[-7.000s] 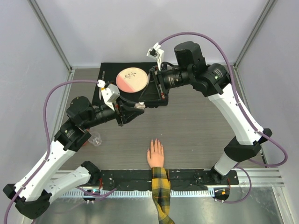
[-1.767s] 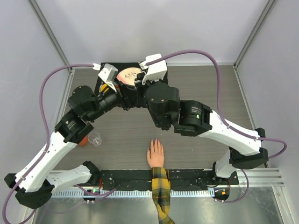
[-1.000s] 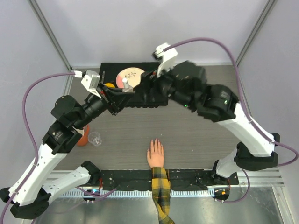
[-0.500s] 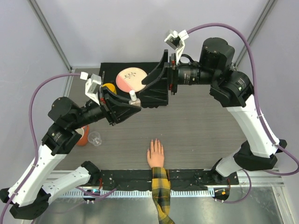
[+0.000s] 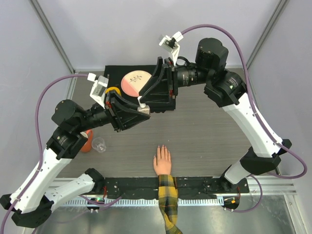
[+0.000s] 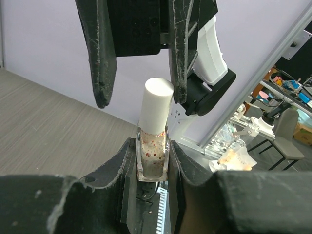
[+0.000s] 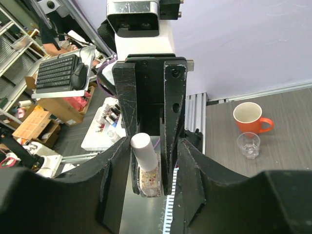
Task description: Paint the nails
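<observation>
My left gripper is shut on a small clear bottle of speckled polish, held upright above the table with its white cap sticking up. My right gripper comes at it from the far side, open. Its fingers stand on either side of the cap, one close to it and the other with a gap. From above, both grippers meet over the black mat's near edge. The flesh-coloured hand in a plaid sleeve lies flat near the front edge. Its nails point away from me, well clear of both grippers.
An orange mug and a small clear cup stand at the left of the table, under my left arm. A round pink-and-white dish and a yellow object lie on the black mat at the back.
My right gripper has swung left and up to straddle the bottle's cap, and its jaws are closing. My left gripper has kept its grip on the bottle and shifted slightly right.
</observation>
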`<state>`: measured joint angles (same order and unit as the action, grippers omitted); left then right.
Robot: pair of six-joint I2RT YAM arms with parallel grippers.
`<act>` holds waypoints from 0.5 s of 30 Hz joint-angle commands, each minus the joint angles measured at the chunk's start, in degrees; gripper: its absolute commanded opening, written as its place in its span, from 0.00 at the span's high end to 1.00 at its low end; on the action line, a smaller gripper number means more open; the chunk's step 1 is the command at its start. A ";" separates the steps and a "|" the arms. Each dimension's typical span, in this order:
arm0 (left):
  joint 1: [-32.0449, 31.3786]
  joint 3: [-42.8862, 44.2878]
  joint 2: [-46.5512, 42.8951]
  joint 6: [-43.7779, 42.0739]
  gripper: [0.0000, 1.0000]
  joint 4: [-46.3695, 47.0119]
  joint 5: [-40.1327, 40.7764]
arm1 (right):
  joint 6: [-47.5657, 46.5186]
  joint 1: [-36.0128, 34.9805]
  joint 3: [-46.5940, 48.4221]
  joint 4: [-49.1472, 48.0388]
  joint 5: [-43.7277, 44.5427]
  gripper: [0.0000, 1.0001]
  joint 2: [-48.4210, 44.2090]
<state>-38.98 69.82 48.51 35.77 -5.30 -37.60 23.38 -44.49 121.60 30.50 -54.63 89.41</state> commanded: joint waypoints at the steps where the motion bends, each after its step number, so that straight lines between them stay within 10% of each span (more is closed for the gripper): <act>1: -0.22 1.19 -0.08 0.71 1.00 4.16 -1.24 | 2.29 0.19 -0.57 -4.75 -2.94 0.53 -0.64; 10: -0.13 1.98 0.27 -1.49 1.00 2.84 0.69 | 3.87 0.19 -3.30 -6.68 -3.99 0.62 -1.42; 15: -0.13 2.25 -0.17 -3.51 1.00 1.96 3.76 | 3.70 0.19 -4.70 -6.95 -2.94 0.86 -2.04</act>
<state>-38.98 69.84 49.01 34.52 -5.43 -36.56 26.59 -44.49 117.71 26.04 -57.45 89.38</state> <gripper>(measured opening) 0.288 0.246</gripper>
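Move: Just below the right hand's open fingers, about 1 cm to its left, 1 cm back and 1 cm down, the white polish cap leans back on the bottle neck, nearer the back finger than the front one. The bottle stands under the cap, some 4 cm below the right hand and 1 cm to its left. From the left hand, which holds the bottle between its pads, the cap is about 3 cm straight up. Sinking about 1 cm and easing slightly left towards the cap, the right hand keeps its fingers pointing left and closes them from half open to about a quarter. The front finger comes across, so that both pads pinch the white cap from front and back. The left hand stays practically in place, still gripping the polish bottle upright underneath. ##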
